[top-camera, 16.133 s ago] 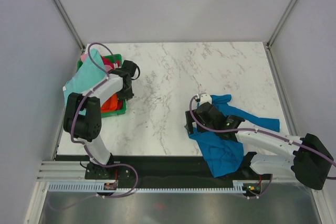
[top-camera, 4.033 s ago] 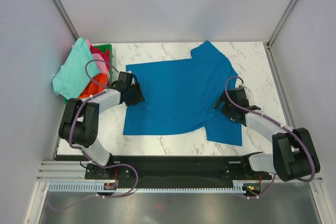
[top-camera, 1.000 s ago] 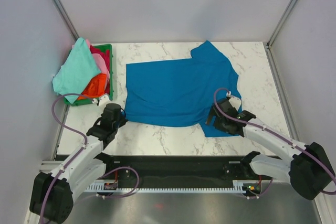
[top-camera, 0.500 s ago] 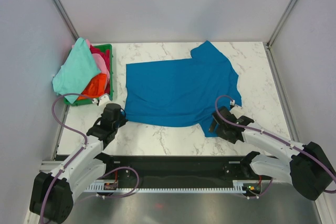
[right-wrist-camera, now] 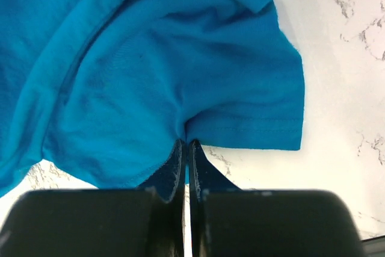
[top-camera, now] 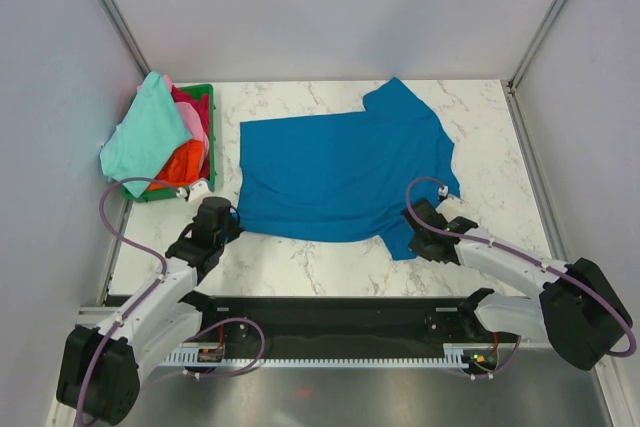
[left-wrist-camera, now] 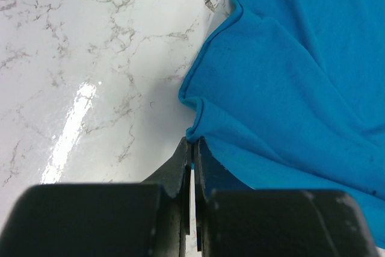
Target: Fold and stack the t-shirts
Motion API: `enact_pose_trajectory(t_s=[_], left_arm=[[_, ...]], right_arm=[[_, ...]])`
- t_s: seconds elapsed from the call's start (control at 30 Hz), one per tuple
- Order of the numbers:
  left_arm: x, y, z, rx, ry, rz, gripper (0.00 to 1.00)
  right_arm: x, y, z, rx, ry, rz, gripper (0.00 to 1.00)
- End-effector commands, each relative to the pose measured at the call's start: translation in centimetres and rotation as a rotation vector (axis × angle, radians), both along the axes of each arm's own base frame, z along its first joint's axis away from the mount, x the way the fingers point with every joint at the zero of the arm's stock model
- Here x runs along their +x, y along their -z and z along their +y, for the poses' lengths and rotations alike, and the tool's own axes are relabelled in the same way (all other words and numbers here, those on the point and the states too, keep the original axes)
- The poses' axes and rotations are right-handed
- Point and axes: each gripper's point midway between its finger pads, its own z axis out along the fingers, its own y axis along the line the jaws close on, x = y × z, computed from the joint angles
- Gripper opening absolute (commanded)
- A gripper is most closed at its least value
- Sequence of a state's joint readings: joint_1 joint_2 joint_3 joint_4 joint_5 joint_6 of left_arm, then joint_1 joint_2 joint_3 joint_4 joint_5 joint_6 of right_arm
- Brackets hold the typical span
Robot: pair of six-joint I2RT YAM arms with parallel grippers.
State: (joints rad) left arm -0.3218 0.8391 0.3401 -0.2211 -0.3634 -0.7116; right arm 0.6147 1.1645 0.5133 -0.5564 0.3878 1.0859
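A bright blue t-shirt point(top-camera: 340, 172) lies spread flat on the marble table, collar end to the right. My left gripper point(top-camera: 228, 223) is shut on its near left corner point(left-wrist-camera: 194, 129), the cloth pinched between the fingertips. On the other side my right gripper point(top-camera: 413, 229) is shut on the near edge by the sleeve point(right-wrist-camera: 252, 106), and the fabric puckers at the tips point(right-wrist-camera: 185, 139). More t-shirts, mint-green point(top-camera: 145, 137), pink point(top-camera: 190, 122) and orange-red point(top-camera: 182, 162), are heaped in the basket at the left.
The green plastic basket point(top-camera: 205, 97) stands at the table's left edge, close to the grey wall. Bare marble point(top-camera: 300, 257) runs along the near side between the two arms. A black rail point(top-camera: 330, 322) borders the front edge.
My right gripper has slid a little toward the shirt's near right edge and closed on the cloth. The left gripper has moved to the near left corner and closed too.
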Motion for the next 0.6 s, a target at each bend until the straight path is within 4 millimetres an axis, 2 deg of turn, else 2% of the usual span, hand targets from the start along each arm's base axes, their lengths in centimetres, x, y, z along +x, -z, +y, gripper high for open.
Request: enact_pose_trajectory(t_s=[0.0,0.13,0.17,0.2,0.23,0.27,0.3,0.37,0.47,0.57], left_arm=[[1.4,-1.8,0.2,0.019,-0.001,-0.063,0.02],[1.4,-1.8,0.0,0.016,0.01,-0.061,0.02],[1.5,-1.9,-0.2,0.014,0.021,-0.067,0.02],[1.6,-2.1,-0.4,0.015,0.04,-0.071,0.02],[1.5,-2.2,-1.0,-0.006,0.069,-0.067,0.02],[1.0,-2.1,-1.3,-0.009,0.095,-0.046,0.02],[0.9,-2.6,-1.8,-0.032,0.11,-0.044,0.02],[0.1,-3.2,-3.1,-0.099,0.154,-0.03,0.02],[-1.2,-4.1,-4.2,-0.184,0.175,-0.004,0.02],[-2.5,-5.2,-5.1,-0.225,0.224,0.03,0.02]], right_arm=[[-0.3,0.6,-0.3,-0.009,-0.002,0.008,0.0],[-0.6,-0.6,-0.4,0.021,-0.001,-0.021,0.0],[-0.3,-2.1,-0.3,0.054,0.005,-0.072,0.0],[-0.8,-2.9,-0.7,0.05,0.011,-0.073,0.0],[-0.3,-4.6,-0.6,0.072,0.018,-0.117,0.0],[0.0,-6.7,-0.8,0.097,0.027,-0.182,0.0],[-0.8,-7.4,-1.7,0.073,0.033,-0.174,0.0],[-0.7,-10.6,-2.1,0.1,0.048,-0.246,0.0],[-1.7,-12.4,-2.7,0.11,0.044,-0.258,0.0],[-2.4,-13.2,-2.8,0.139,0.032,-0.264,0.0]])
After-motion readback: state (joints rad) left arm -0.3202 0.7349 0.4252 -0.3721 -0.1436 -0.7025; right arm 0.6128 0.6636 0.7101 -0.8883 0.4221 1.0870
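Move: The blue t-shirt is already pinched at its near edge by both hands. Its middle lies about 21 cm ahead and 20 cm left of the right hand, a touch lower, with the near sleeve's corner 9 cm to that hand's right and 1 cm back. From the left hand that middle is some 17 cm ahead, 27 cm right and 5 cm below; the green bin of shirts stands about 24 cm ahead and 18 cm left of it. The t-shirt's near right part is hoisted by the right hand, which keeps its pinch and, after a brief hold, goes almost straight up about 13 cm, speeding up as its fingers tip up towards forward some 20 degrees. The left hand, still gripping the near left edge, starts later, easing right and up by 3 to 4 cm and slightly back, turning a little clockwise. ##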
